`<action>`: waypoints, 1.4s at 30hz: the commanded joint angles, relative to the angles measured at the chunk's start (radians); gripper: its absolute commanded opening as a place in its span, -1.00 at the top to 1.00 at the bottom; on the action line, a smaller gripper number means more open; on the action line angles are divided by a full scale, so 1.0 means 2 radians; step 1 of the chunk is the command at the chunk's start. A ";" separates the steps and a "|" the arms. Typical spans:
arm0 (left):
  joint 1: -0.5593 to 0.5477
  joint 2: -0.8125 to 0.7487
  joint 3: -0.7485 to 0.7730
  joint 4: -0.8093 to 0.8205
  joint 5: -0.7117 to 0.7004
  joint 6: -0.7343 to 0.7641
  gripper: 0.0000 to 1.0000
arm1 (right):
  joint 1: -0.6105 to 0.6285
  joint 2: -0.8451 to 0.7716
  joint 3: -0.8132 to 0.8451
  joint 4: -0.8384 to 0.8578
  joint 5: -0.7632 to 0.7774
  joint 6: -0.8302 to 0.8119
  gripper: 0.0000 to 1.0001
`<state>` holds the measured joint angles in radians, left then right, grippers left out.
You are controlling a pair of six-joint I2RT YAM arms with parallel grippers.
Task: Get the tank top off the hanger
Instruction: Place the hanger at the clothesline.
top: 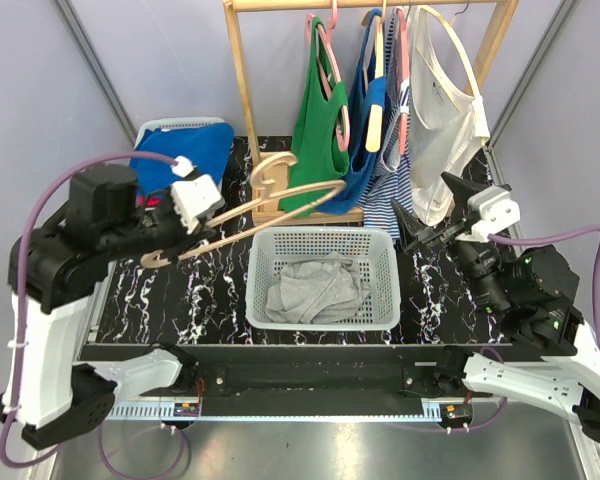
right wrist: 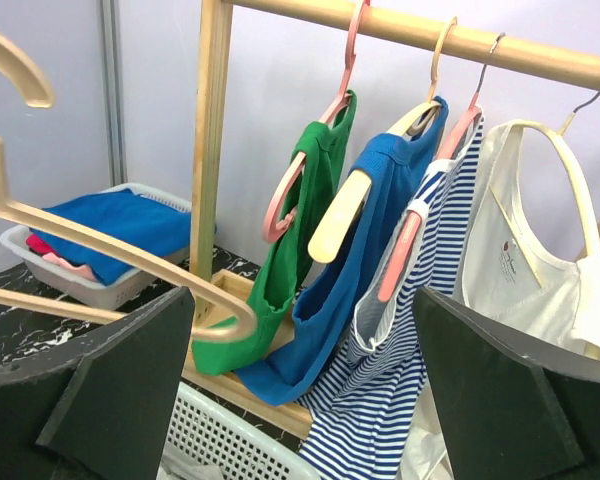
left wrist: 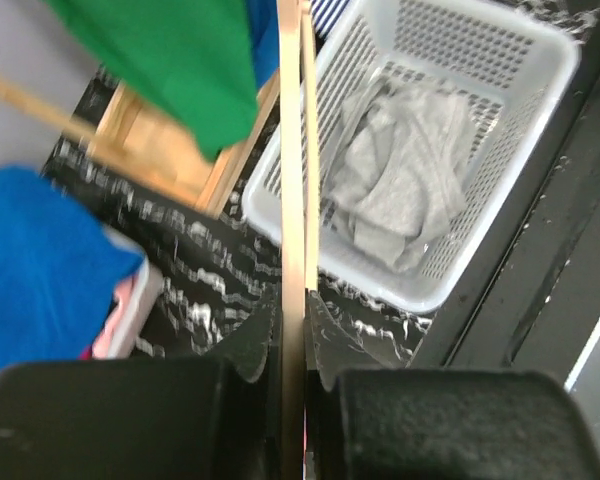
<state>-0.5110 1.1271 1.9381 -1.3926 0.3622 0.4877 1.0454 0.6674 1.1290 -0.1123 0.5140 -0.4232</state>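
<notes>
A bare wooden hanger is pinched at its lower bar by my left gripper, left of the basket and above the table. In the left wrist view the bar runs straight up between the shut jaws of that gripper. The grey tank top lies crumpled inside the white basket, apart from the hanger; the left wrist view shows this tank top too. My right gripper hovers open by the basket's right rear corner with nothing in it. From the right wrist, the hanger curves in at left of the open gripper.
A wooden clothes rack stands behind the basket with a green top, a blue top, a striped top and a cream top on hangers. A bin of blue clothes sits at back left.
</notes>
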 commanded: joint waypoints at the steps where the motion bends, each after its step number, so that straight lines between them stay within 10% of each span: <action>1: 0.007 -0.017 -0.013 0.027 -0.112 -0.054 1.00 | 0.000 0.013 -0.002 0.024 0.017 0.002 -0.99; 9: 0.013 0.027 0.020 0.068 -0.180 -0.092 1.00 | 0.000 0.015 0.003 0.010 -0.005 0.021 -1.00; 23: 0.015 0.308 0.315 0.219 -0.258 -0.214 1.00 | 0.000 0.041 -0.008 0.012 -0.038 0.083 -0.99; 42: 0.038 0.338 0.241 0.356 -0.268 -0.235 1.00 | 0.000 0.037 -0.030 0.019 -0.057 0.130 -0.97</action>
<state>-0.4480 1.7863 2.4378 -0.7879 -0.1738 0.0280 1.0454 0.7639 1.0657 -0.1093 0.4145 -0.1940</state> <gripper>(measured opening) 0.072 0.991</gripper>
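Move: My left hand already holds the bare wooden hanger; the free left end of the clothesline rail lies about 38 cm ahead of it, 7 cm to its right and 18 cm up. The green tank top hangs some 33 cm ahead and 20 cm right, a little below hand height. The basket of blue clothes is around 35 cm ahead, 12 cm left and 32 cm down. From my open, empty right hand that rail end is roughly 35 cm ahead, 31 cm left and 14 cm up. Keeping the hanger pinched, I swing my left hand slightly left, then drive it forward about 27 cm in all and some 9 cm up towards the rail's left end, turning it roughly 40 degrees counter-clockwise so the hook leads. My right hand, still open and empty, drifts about 6 cm left and 5 cm down, its fingers tipping down a little. ##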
